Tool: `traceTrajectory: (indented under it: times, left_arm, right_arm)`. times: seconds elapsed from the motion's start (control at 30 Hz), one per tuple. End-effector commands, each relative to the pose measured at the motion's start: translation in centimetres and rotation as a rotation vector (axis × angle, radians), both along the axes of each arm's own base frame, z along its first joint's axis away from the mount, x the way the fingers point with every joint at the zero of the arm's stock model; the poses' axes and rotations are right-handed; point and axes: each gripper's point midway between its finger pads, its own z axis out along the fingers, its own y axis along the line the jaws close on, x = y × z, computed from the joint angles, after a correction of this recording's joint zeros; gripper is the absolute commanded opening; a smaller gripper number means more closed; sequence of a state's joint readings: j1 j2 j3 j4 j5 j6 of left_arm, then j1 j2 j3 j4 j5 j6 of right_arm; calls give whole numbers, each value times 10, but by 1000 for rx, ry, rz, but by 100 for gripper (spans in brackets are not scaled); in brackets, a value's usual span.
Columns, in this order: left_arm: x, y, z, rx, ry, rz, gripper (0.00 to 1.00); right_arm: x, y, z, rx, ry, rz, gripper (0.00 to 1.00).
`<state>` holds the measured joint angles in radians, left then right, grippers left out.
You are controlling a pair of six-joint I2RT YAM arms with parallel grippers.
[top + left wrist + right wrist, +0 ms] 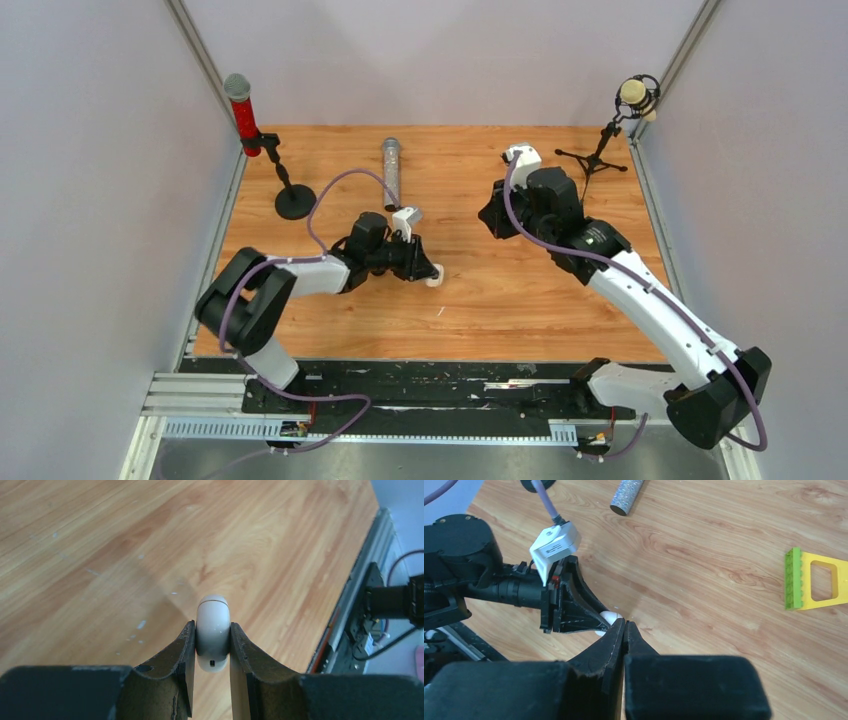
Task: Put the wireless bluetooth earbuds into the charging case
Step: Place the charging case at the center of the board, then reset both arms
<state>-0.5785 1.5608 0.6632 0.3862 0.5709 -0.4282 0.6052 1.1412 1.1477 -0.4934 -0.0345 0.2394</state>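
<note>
My left gripper (212, 626) is shut on the charging case (213, 611), a smooth white rounded shell with its lid closed, held on edge between both fingers. In the top view the case (434, 279) sits at the tip of the left gripper (426, 270), low over the middle of the table. My right gripper (625, 622) is shut with nothing between its fingers. It hangs above and to the right (493, 217), with the case (610, 616) well below its tips. The earbuds are out of view.
A silver microphone (391, 170) lies behind the left arm, and a red one on a round stand (293, 200) is at the back left. A tripod microphone (598, 150) stands back right. A yellow-green toy brick (814, 580) lies on the wooden table (500, 300). A thin white sliver (441, 312) lies near the front.
</note>
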Motion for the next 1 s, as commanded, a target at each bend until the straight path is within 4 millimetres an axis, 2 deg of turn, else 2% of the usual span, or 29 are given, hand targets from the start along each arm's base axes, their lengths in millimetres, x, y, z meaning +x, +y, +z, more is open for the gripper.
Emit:
traceTrajectory:
  times: [0.0, 0.03, 0.1, 0.17, 0.2, 0.23, 0.27, 0.3, 0.37, 0.5, 0.57, 0.63, 0.7, 0.77, 0.8, 0.83, 0.87, 0.9, 0.93, 0.97]
  left_arm:
    - [39, -10, -3, -40, 42, 70, 0]
    - [42, -10, -5, -41, 46, 69, 1]
    - [49, -12, -10, -38, 54, 76, 11]
    - [53, -11, -18, -24, 77, 96, 42]
    - [55, -10, -22, -14, 89, 105, 52]
    - [57, -9, -23, -1, 94, 121, 67]
    - [58, -8, -25, 5, 96, 126, 75]
    - [62, -5, -26, 17, 97, 143, 90]
    - [63, -2, -24, 27, 77, 141, 99]
    - [74, 12, -11, 52, 2, 146, 100]
    - [84, 18, 8, 58, -86, 138, 100]
    - [89, 21, 36, 45, -205, 116, 100]
    - [88, 23, 83, 8, -352, 96, 100]
    - [85, 31, 116, -8, -457, 89, 100]
    - [87, 39, 126, -5, -485, 110, 100]
    - [85, 47, 142, -6, -524, 128, 100]
    - [90, 59, 150, 9, -541, 178, 100]
    - [85, 68, 162, 15, -566, 208, 100]
    - [88, 81, 159, 50, -564, 266, 100]
    - [82, 90, 174, 49, -608, 300, 100]
  right_arm:
    - [18, 3, 7, -56, -47, 25, 3]
    - [20, 4, 8, -60, -51, 32, 3]
    - [24, 7, 7, -78, -51, 47, 4]
    - [27, 8, 10, -84, -56, 55, 5]
    - [29, 7, 10, -86, -57, 55, 6]
    - [30, 7, 11, -87, -58, 53, 7]
    - [30, 6, 12, -88, -58, 52, 9]
    - [30, 5, 12, -87, -60, 51, 10]
    - [28, 5, 11, -88, -59, 55, 11]
    - [27, 2, 15, -84, -71, 49, 12]
    - [29, -4, 15, -90, -77, 24, 14]
    - [33, -14, 14, -95, -76, -12, 15]
    - [39, -24, 11, -95, -72, -48, 15]
    - [43, -35, 5, -96, -64, -86, 17]
    - [45, -42, 3, -94, -59, -112, 20]
    - [47, -49, 1, -92, -55, -138, 27]
    - [48, -56, -3, -87, -46, -159, 35]
    - [50, -67, -6, -83, -40, -205, 45]
    - [50, -75, -9, -84, -40, -240, 59]
    - [50, -85, -12, -70, -35, -286, 72]
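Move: The left hand grips the white charging case about 4 cm above the board; its set-down spot near the board's centre is roughly 4 cm ahead of the hand, with no sideways offset. The black case lies some 4 cm ahead and 12 cm left, the grey microphone's middle about 27 cm ahead and 10 cm left. From the empty right hand, the centre spot is roughly 12 cm left, 1 cm ahead and 21 cm below. Still pinching the white charging case, the left hand carries it about 4 cm forward and 4 cm down onto the board, spreads its fingers wide and lets go. It then climbs clear by some 18 cm, drifting left and forward as the wrist rolls about 30 degrees. The empty right hand draws off about 5 cm right and 4 cm forward, opening roughly halfway. ##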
